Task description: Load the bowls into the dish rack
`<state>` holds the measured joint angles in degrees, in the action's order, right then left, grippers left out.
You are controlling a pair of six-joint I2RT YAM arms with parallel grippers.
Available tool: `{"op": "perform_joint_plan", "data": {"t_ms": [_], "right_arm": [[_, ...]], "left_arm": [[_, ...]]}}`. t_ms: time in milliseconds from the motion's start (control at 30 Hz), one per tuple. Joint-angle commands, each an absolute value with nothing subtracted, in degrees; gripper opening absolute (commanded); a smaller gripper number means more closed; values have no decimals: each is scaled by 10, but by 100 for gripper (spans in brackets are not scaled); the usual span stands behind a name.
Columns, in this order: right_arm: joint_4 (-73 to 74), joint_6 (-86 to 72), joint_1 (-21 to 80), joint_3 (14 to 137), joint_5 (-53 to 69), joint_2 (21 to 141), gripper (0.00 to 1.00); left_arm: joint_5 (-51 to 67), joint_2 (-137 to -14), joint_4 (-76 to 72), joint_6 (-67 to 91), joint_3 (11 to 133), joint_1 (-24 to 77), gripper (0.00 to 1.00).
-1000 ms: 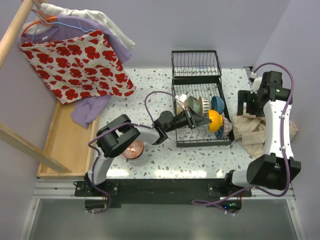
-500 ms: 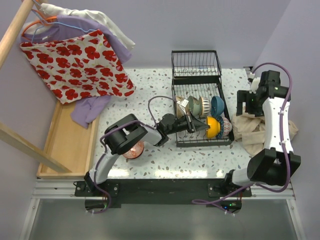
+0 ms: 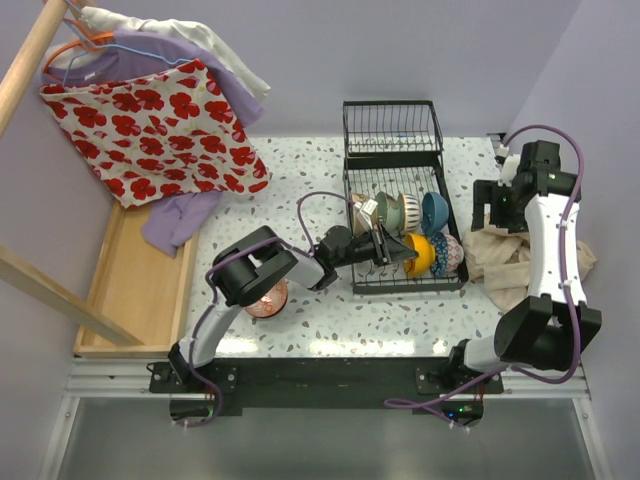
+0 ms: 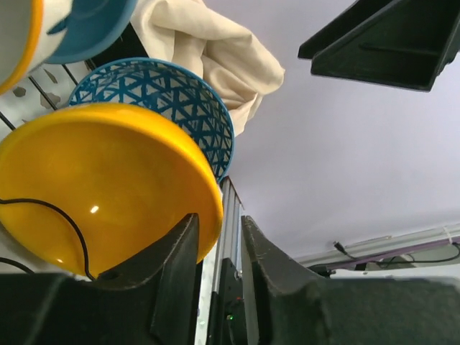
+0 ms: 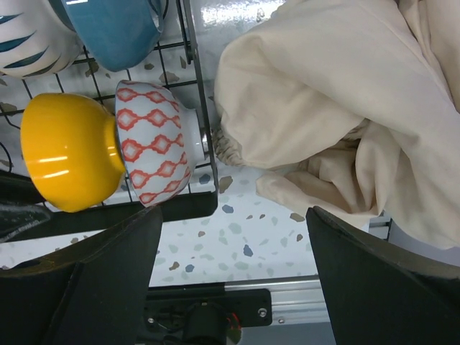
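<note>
The black wire dish rack (image 3: 392, 104) stands at the back middle of the table with several bowls on edge in it. The orange-yellow bowl (image 3: 425, 255) (image 4: 100, 194) (image 5: 68, 151) leans against the patterned bowl (image 4: 180, 93) (image 5: 154, 144) in the front row. A plain blue bowl (image 3: 435, 208) (image 5: 115, 32) stands behind them. My left gripper (image 3: 400, 247) (image 4: 219, 219) is inside the rack at the yellow bowl's rim, jaws a narrow gap apart and not pinching it. My right gripper (image 3: 497, 207) (image 5: 236, 212) hangs wide open beyond the rack's right side. A reddish-brown bowl (image 3: 268, 298) sits on the table under my left arm.
A crumpled cream cloth (image 3: 510, 260) (image 5: 323, 93) lies right of the rack. A wooden tray (image 3: 130, 290) runs along the table's left side. Floral and purple clothes (image 3: 160, 130) hang from a wooden pole at the back left.
My left gripper carried the yellow bowl down into the rack's front row beside the patterned bowl, then parted its jaws slightly. The right arm has barely moved.
</note>
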<state>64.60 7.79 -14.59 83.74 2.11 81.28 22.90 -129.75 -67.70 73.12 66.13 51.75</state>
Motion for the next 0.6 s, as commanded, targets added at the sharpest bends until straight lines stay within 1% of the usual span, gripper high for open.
{"op": "perform_joint_plan", "data": {"t_ms": [0,33,67,100,133,167,233,267,300,333,400,433,500,533,567], "right_arm": [[630,72,-147,843,41,812,86],[632,72,-147,845,45,812,86],[633,73,-147,846,46,813,86],[635,73,-146,853,47,816,86],[641,75,-147,858,54,817,86],[645,76,-147,862,57,818,86],[657,80,-146,879,68,823,86],[661,82,-147,882,69,824,86],[664,83,-146,888,72,824,86],[668,85,-146,888,75,821,86],[671,87,-147,884,90,816,86],[673,89,-147,883,97,809,86],[674,90,-146,878,119,798,86],[674,91,-146,875,126,790,86],[672,92,-146,868,134,775,86]], "left_arm": [[276,-1244,-655,651,683,517,40],[285,-1228,-642,638,685,515,42],[305,-1220,-622,618,684,513,50],[316,-1211,-612,607,680,512,52],[325,-1190,-579,593,677,507,66],[337,-1178,-551,562,671,505,69],[341,-1130,-479,514,665,493,71],[335,-1114,-386,456,668,490,73],[331,-1099,-336,424,672,486,74],[327,-1077,-239,396,678,480,74],[327,-1061,-145,314,695,472,75],[327,-1046,-54,287,701,462,75],[314,-1027,38,174,714,453,75],[304,-1002,113,128,719,450,75],[282,-991,148,35,726,450,75]]}}
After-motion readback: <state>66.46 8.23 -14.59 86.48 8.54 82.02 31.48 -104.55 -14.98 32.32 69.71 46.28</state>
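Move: The yellow bowl stands on its side in the rack, open towards the left hand, its near rim between that hand's part-open fingers and its middle about 3 cm ahead, 3 cm right and 3 cm below. The patterned bowl sits 7 cm to the right of it; the striped bowl is 11 cm ahead of the left hand, level sideways. The pink bowl lies on the table some 34 cm left, 9 cm back and 9 cm down. From the right hand, the yellow bowl is about 15 cm left, 3 cm back and 10 cm below. The left hand lets go of the yellow bowl's near rim, its fingers spreading from about a quarter to three quarters open while it eases back some 2 cm. It then backs out of the bowl's mouth to the left by about 7 cm, rising about 5 cm and coming forward again those 2 cm, as the wrist rolls and tips the fingers downward, each by roughly 25 degrees; the empty, open right hand only drifts about 2 cm left above the cloth. ##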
